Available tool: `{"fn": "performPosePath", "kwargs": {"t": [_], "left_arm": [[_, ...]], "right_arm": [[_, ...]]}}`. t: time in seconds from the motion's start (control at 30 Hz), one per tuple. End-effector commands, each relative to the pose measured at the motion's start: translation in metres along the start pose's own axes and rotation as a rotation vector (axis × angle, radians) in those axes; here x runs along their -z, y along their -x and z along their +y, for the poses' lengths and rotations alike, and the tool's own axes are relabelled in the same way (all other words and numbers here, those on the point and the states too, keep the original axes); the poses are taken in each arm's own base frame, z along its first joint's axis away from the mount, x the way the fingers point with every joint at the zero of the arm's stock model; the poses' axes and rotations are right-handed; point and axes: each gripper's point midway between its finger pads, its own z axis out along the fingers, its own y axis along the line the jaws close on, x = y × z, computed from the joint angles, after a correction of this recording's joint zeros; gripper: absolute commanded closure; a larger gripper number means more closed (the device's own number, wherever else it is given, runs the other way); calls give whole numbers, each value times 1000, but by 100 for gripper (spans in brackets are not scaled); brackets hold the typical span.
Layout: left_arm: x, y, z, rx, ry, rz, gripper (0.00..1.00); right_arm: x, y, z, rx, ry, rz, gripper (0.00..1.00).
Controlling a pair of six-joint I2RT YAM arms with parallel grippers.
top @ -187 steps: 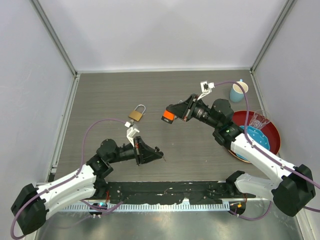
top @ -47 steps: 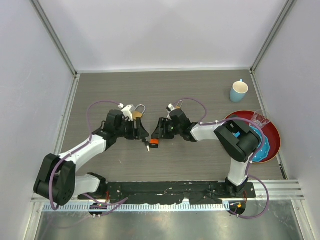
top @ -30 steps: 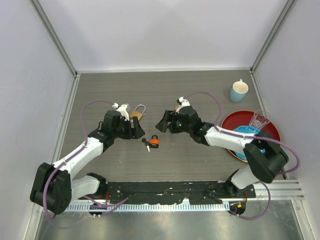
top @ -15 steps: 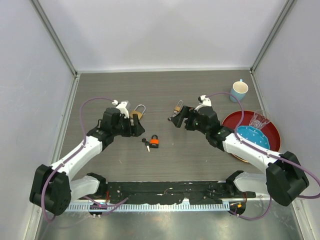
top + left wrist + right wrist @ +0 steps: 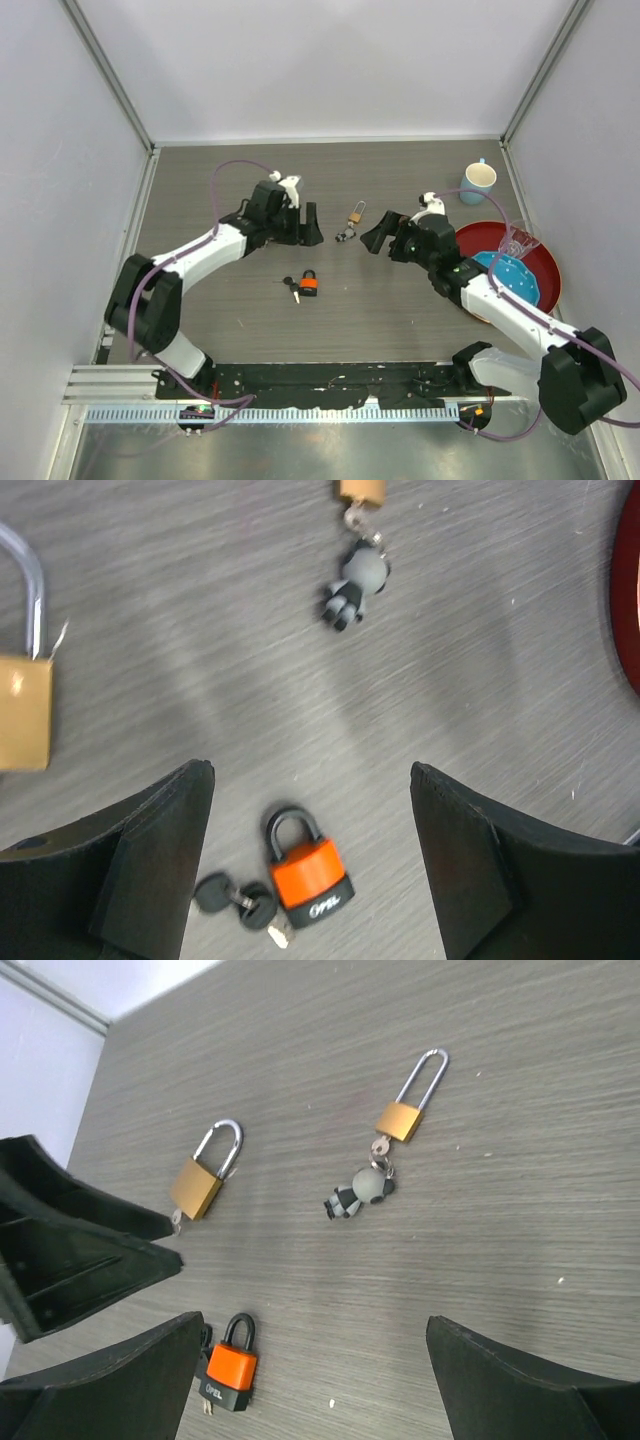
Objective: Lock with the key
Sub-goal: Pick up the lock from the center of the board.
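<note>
An orange padlock (image 5: pixel 309 284) with a black shackle lies flat on the table, with black-headed keys (image 5: pixel 291 290) at its base. My left wrist view looks down at a slant on this padlock (image 5: pixel 310 872) and its keys (image 5: pixel 235 905). My left gripper (image 5: pixel 310 228) (image 5: pixel 310 770) hangs open above it and holds nothing. My right gripper (image 5: pixel 375 232) (image 5: pixel 312 1320) is open and empty, to the right of the orange padlock (image 5: pixel 230 1370). A large brass padlock (image 5: pixel 197 1187) (image 5: pixel 22 710) lies under my left arm and is hidden in the top view.
A small brass padlock (image 5: pixel 354 214) with a grey panda keychain (image 5: pixel 343 236) lies between the grippers. At the right stand a blue mug (image 5: pixel 478 183) and a red plate (image 5: pixel 540 262) that holds a clear glass (image 5: pixel 517 240). Walls close in three sides.
My right arm has drawn back to the right and its jaws have spread wider. My left gripper has swung far and right, over the large brass padlock. The orange padlock has not moved.
</note>
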Motion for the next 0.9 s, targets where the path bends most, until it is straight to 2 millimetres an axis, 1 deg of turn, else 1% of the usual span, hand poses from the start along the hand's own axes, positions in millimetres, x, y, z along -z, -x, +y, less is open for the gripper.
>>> {"fn": "performPosePath", "kwargs": {"t": [0.0,0.03,0.07,0.1,0.13,0.17,0.2,0.23,0.27,0.3,0.33,0.37,0.4,0.43,0.47,0.5,0.53,0.57,0.6,0.63,0.67,0.73,0.77,0.8,0.83,0.87], "left_arm": [[-27,31,-22,-85,14,-25,17],[-33,29,-21,-113,61,-10,17],[-40,29,-21,-124,85,0,17],[-44,43,-29,-140,92,-21,17],[-59,31,-29,-155,106,22,17],[-64,44,-35,-166,113,-4,17],[-70,44,-36,-173,119,5,17],[-86,33,-36,-184,123,42,17],[-90,49,-39,-199,151,7,17],[-97,47,-38,-208,165,19,17],[-111,39,-37,-227,176,47,18],[-114,53,-42,-251,192,17,18],[-120,52,-41,-265,205,27,18],[-135,40,-36,-280,221,61,17],[-139,53,-45,-291,215,39,18],[-142,52,-41,-313,247,52,18],[-148,50,-42,-327,258,60,17],[-159,52,-43,-337,267,59,18],[-163,51,-40,-352,286,71,18],[-167,52,-42,-362,289,71,18],[-176,52,-42,-368,294,69,18],[-181,52,-41,-378,303,81,19],[-184,57,-44,-379,300,69,20],[-190,50,-39,-382,309,89,20],[-192,50,-36,-385,321,92,21],[-194,53,-38,-390,319,87,22]], "right_arm": [[18,25,1,23,1,-88,0],[22,27,0,29,-1,-98,0],[28,34,1,28,3,-121,0],[31,34,-1,29,-9,-117,0],[34,35,-1,36,-11,-120,0],[39,38,0,38,-12,-129,0],[43,40,0,39,-11,-136,0],[46,43,1,41,-9,-144,0],[49,42,1,41,-12,-142,0],[55,47,4,42,-1,-161,0],[58,49,6,47,4,-167,0],[60,48,6,47,1,-161,0],[65,50,8,47,6,-171,0],[67,52,11,51,16,-173,0],[69,50,10,50,11,-165,0],[71,52,12,49,17,-171,0],[72,52,13,53,22,-170,0],[73,50,12,55,19,-166,0],[73,51,11,57,17,-166,0],[74,51,11,59,17,-166,0],[74,51,12,59,17,-169,0],[74,51,11,65,12,-166,0],[75,52,11,66,11,-169,0],[75,53,10,71,7,-173,0],[75,53,10,73,3,-170,0],[75,54,10,76,2,-174,0]]}}
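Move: The small brass lock lies some 14 cm ahead of the left gripper, 14 cm to its right and 12 cm below. Its keychain figure is nearer, about 9 cm ahead and 11 cm right; the large brass lock is roughly 10 cm ahead and 5 cm left; the orange lock is about 5 cm back and 2 cm right. From the right gripper the small lock lies some 16 cm ahead, 3 cm left and 16 cm down. Bring the left gripper rightward and forward, about 19 cm over the table, towards the small brass lock, level at first, then sinking about 8 cm; roll its left side up some 25 degrees so the fingers point down more steeply, and keep them wide open. Draw the right gripper away, up, right and back, staying open. ##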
